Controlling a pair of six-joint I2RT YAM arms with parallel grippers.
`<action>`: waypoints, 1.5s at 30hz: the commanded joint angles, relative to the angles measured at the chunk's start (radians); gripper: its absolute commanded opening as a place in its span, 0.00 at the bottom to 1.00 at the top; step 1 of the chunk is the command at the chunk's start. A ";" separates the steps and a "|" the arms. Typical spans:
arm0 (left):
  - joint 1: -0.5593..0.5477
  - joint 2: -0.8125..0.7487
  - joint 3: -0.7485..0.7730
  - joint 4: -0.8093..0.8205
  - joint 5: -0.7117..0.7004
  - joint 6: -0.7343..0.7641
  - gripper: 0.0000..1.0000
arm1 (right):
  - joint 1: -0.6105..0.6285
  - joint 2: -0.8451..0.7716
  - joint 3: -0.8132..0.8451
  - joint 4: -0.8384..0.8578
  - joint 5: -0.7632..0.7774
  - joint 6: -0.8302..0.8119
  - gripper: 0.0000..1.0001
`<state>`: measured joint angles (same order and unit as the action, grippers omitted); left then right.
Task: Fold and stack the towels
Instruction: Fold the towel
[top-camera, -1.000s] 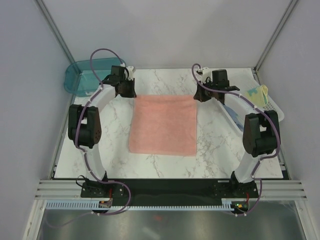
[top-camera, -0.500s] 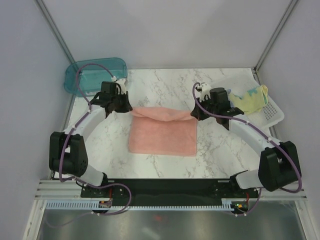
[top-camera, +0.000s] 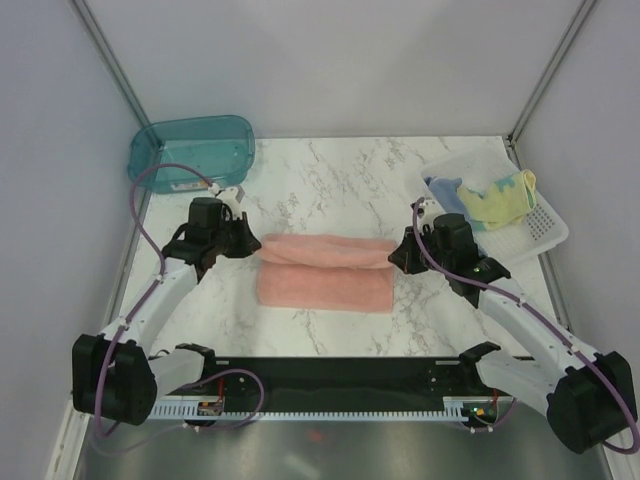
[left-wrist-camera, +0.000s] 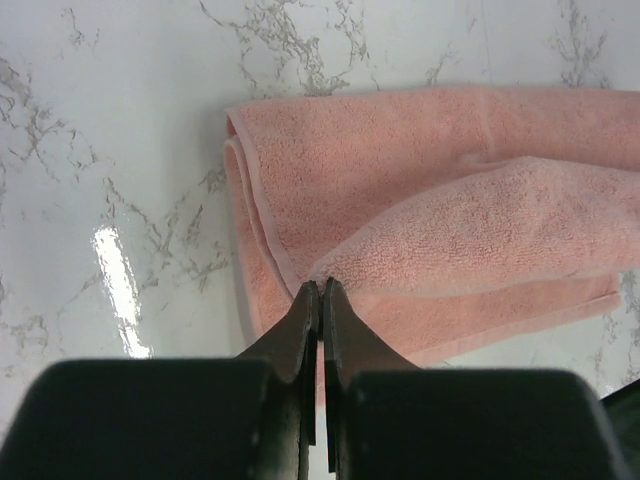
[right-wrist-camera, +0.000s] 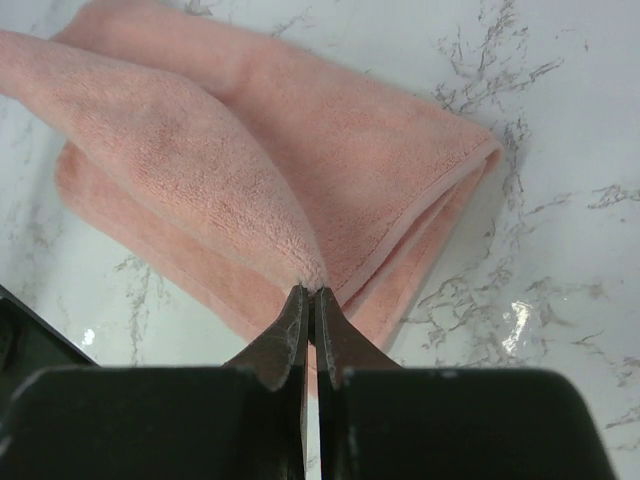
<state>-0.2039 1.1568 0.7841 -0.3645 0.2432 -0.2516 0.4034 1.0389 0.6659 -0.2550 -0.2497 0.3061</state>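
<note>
The salmon-pink towel (top-camera: 325, 270) lies mid-table, its far half lifted and carried forward over the near half. My left gripper (top-camera: 248, 245) is shut on the towel's left far corner (left-wrist-camera: 330, 268). My right gripper (top-camera: 396, 255) is shut on the right far corner (right-wrist-camera: 310, 268). In both wrist views the jaws pinch a raised fold of pink towel (left-wrist-camera: 460, 220) (right-wrist-camera: 180, 140) above the flat layer. A pale yellow towel (top-camera: 495, 197) and a light blue towel (top-camera: 443, 189) sit crumpled in the white basket (top-camera: 540, 235).
A teal plastic bin (top-camera: 190, 150) stands at the back left corner. The white basket sits at the right edge of the marble table (top-camera: 340, 175). Grey walls close in on both sides.
Both grippers have pulled the towel's far edge toward the near side, folding it over; the arms have drawn back from the far part of the table.
</note>
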 joint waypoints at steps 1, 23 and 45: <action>-0.003 -0.031 -0.026 0.013 0.037 -0.080 0.02 | 0.009 -0.068 -0.041 0.022 -0.003 0.106 0.00; -0.213 -0.149 -0.175 -0.024 -0.036 -0.164 0.02 | 0.055 -0.232 -0.293 -0.020 0.033 0.301 0.04; -0.218 0.093 -0.014 -0.186 -0.431 -0.370 0.61 | 0.057 -0.070 -0.172 0.002 0.223 0.519 0.59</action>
<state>-0.4335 1.2072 0.7719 -0.6472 -0.2283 -0.6495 0.4553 0.9329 0.4667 -0.3653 -0.0620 0.8051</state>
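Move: My left hand, still pinching one end of the towel's far edge, has the lying towel's near left corner about 11 cm back and 9 below; the far left corner of the bottom layer is some 4 cm ahead. My right hand, pinching the other end, has the near right corner some 11 cm back, 1 cm right and 9 below. The teal basket sits about 25 cm ahead and 16 left of my left hand, the white basket 13 ahead and 24 right of my right. I draw both hands back about 8 cm and lower them about 5 towards the towel's near edge, the right dropping earlier, and open both grippers wide to let go of the held edge. Then my left hand swings about 6 cm left, turning counter-clockwise, while my right turns clockwise; both lift slightly, ease forward about 3 cm and sink again, open, by the towel's side edges. ##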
